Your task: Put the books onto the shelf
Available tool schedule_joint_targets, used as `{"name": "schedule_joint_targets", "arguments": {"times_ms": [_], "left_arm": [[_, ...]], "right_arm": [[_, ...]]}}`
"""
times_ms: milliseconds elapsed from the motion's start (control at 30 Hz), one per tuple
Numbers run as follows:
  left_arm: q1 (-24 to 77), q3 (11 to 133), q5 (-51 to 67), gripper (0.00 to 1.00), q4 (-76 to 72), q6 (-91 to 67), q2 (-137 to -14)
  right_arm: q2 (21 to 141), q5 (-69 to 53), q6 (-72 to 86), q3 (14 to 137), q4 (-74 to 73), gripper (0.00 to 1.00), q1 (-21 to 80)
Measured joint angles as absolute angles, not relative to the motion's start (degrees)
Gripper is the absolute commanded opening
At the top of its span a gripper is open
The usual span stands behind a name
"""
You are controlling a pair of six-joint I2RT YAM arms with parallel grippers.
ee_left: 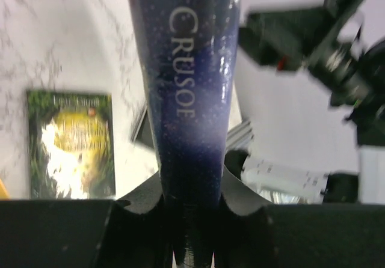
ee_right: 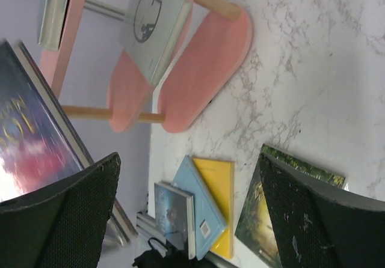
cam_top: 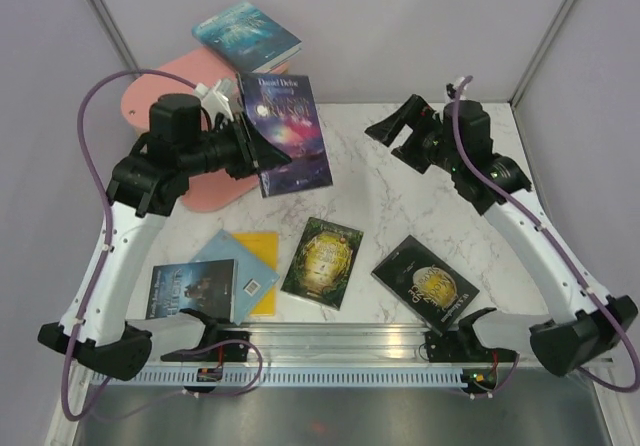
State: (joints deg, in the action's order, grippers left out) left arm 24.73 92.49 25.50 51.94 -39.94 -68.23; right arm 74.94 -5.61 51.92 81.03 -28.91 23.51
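Observation:
My left gripper (cam_top: 262, 156) is shut on the spine edge of a dark purple book (cam_top: 290, 136), held up over the table beside the pink shelf (cam_top: 215, 191). In the left wrist view the book (ee_left: 192, 88) rises edge-on from between the jaws of the left gripper (ee_left: 191, 202). My right gripper (cam_top: 395, 126) hangs open to the right of that book, holding nothing. Its fingers (ee_right: 319, 214) stand wide apart. A teal book (cam_top: 245, 36) lies on the shelf's top board. A grey-white book (ee_right: 150, 30) leans in the shelf (ee_right: 204, 70).
On the table lie a green-gold book (cam_top: 322, 261), a dark book with a gold moon (cam_top: 425, 284), and a yellow book (cam_top: 262, 266) under a light blue one (cam_top: 235, 266) and a dark picture-cover one (cam_top: 192, 291). Grey walls stand behind.

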Motion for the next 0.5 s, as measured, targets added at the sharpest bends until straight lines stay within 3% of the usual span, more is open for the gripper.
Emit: {"name": "schedule_joint_targets", "arguments": {"times_ms": [233,500], "left_arm": [[16.0,95.0,31.6,0.02,41.6,-47.1,-73.3],[16.0,77.9,34.6,0.02,22.5,-63.7,-69.8]], "right_arm": [[60.7,-8.8,65.1,61.7,-17.4,0.98,28.6],[66.3,-3.0,71.2,62.3,-6.2,0.98,46.6]]}}
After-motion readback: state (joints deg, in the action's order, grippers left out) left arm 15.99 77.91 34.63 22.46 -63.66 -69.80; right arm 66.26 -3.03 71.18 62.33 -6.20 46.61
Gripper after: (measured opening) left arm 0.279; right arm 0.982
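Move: Ahead of the left hand, which still grips the purple book by its spine, the shelf's middle lies some 28 cm out, 11 cm left and 20 cm down; the teal book on its top is about 36 cm ahead, 3 cm left and 5 cm lower. For the open right hand, the purple book's middle is roughly 20 cm left, 2 cm ahead and near its height; the Alice book lies 14 cm left, 10 cm back and 33 cm below. Swinging in around the purple book's near right side, the wide-open right hand first draws back about 8 cm, then sweeps left some 12 cm, fingers levelling and turning left towards the book's near edge; contact can't be made out. The left hand keeps its grip and carries the book about 7 cm forward towards the shelf, rising slightly and sinking again while rolling its fingers up nearly level. ##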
